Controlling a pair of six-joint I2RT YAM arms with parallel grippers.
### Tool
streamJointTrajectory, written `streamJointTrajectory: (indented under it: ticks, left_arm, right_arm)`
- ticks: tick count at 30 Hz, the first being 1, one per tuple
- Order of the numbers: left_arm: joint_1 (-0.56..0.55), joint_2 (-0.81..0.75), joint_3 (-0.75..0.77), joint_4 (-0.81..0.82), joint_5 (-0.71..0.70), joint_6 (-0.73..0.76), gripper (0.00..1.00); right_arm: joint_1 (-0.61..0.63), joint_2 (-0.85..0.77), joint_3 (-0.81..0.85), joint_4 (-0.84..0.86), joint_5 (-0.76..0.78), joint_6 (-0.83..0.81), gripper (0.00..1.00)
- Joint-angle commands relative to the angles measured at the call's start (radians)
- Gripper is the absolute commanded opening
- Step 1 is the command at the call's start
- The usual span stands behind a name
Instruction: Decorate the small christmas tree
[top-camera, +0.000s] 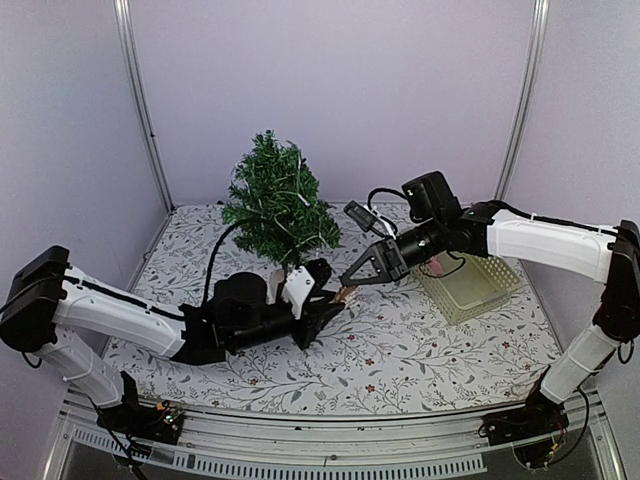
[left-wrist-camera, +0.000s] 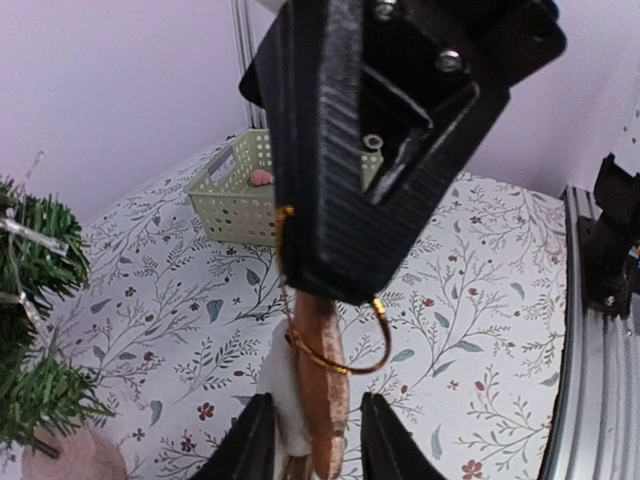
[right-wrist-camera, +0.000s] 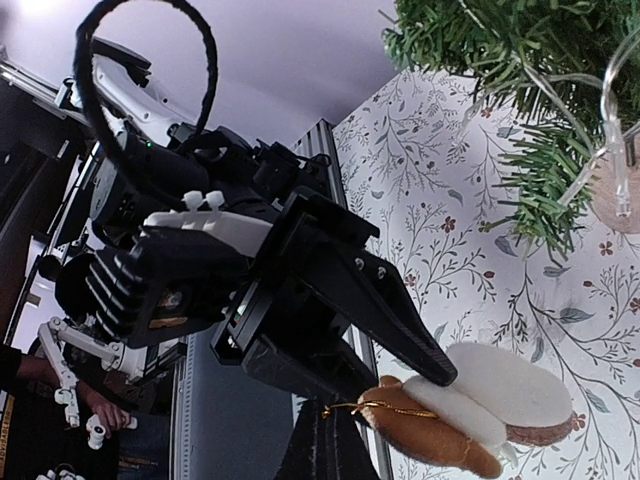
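Observation:
The small christmas tree (top-camera: 278, 205) stands at the back left of centre, with a light string through its branches; its needles also show in the left wrist view (left-wrist-camera: 35, 330) and the right wrist view (right-wrist-camera: 510, 80). In front of it a brown and white plush ornament (top-camera: 346, 293) hangs by a gold loop (left-wrist-camera: 345, 362). My right gripper (top-camera: 352, 280) is shut on that loop (right-wrist-camera: 400, 405). My left gripper (left-wrist-camera: 318, 445) stands open below, its fingers (left-wrist-camera: 385, 440) either side of the ornament (left-wrist-camera: 325, 400), with a small gap on one side.
A pale green perforated basket (top-camera: 470, 285) sits at the right with a pink item (top-camera: 437, 268) inside. The tree's pinkish base (left-wrist-camera: 75, 455) stands close to the left gripper. A floral cloth (top-camera: 420, 350) covers the table, with frame posts behind.

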Motion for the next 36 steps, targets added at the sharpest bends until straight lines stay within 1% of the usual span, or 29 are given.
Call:
streamJointTrajectory:
  ticks: [1, 3, 4, 8, 11, 13, 17, 19, 20, 25, 30, 36]
  left_arm:
    - [0.010, -0.027, -0.026, 0.043, 0.024, 0.002, 0.17]
    - [0.011, -0.039, -0.032, 0.035, 0.014, -0.005, 0.04]
    - [0.011, -0.043, -0.034, 0.025, 0.004, -0.014, 0.00]
    - [0.013, -0.058, -0.034, -0.042, -0.028, -0.048, 0.00]
    - [0.014, -0.069, -0.041, -0.068, -0.044, -0.080, 0.00]
    - [0.016, -0.069, -0.043, -0.080, -0.047, -0.105, 0.00]
    - [0.024, -0.064, -0.040, -0.103, -0.058, -0.150, 0.00]
    - [0.030, -0.064, -0.044, -0.108, -0.048, -0.170, 0.00]
    - [0.035, -0.063, -0.044, -0.113, -0.041, -0.175, 0.00]
    - [0.045, -0.078, -0.052, -0.135, -0.028, -0.187, 0.00]
    - [0.063, -0.096, -0.063, -0.144, 0.006, -0.185, 0.00]
    - [0.089, -0.105, -0.063, -0.158, 0.023, -0.181, 0.00]
  right_arm:
    - [0.007, 0.016, 0.035, -0.021, -0.038, -0.040, 0.00]
    - [0.008, 0.025, 0.039, -0.025, -0.010, -0.043, 0.00]
    - [0.007, 0.031, 0.044, -0.029, 0.014, -0.045, 0.00]
    - [0.008, 0.055, 0.061, -0.029, 0.109, -0.048, 0.00]
    - [0.008, 0.080, 0.085, -0.029, 0.143, -0.041, 0.01]
    - [0.008, 0.101, 0.105, -0.020, 0.139, -0.034, 0.04]
    - [0.008, 0.115, 0.111, 0.003, 0.123, -0.018, 0.20]
    - [0.006, 0.112, 0.106, 0.005, 0.120, -0.020, 0.33]
    - [0.005, 0.106, 0.103, 0.004, 0.119, -0.024, 0.37]
    - [-0.020, 0.071, 0.067, 0.027, 0.106, -0.034, 0.50]
    - [-0.053, 0.040, 0.036, 0.065, 0.096, -0.034, 0.58]
    - [-0.056, 0.059, 0.038, 0.086, 0.092, -0.023, 0.57]
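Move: The soft brown-and-white ornament hangs by its gold string from the shut right fingers, its middle about 5 cm below that hand and 1 cm back and to the left. From the part-open left fingers, already around its near end, it lies about 3 cm right and 1 cm ahead. The tree's pot stands some 12 cm ahead of and 10 cm left of the left hand, well below; the basket is about 15 cm ahead of and 27 cm right of the right hand. The left fingers shut on the ornament's near end and pinch it, then carry it about 4 cm left, sinking a couple of centimetres and tilting some 10 degrees. The right hand, shut on the string at first, eases forward and slightly down, opens to a bit over half and lets the string go, travelling about 5 cm forward in all, towards the tree. ##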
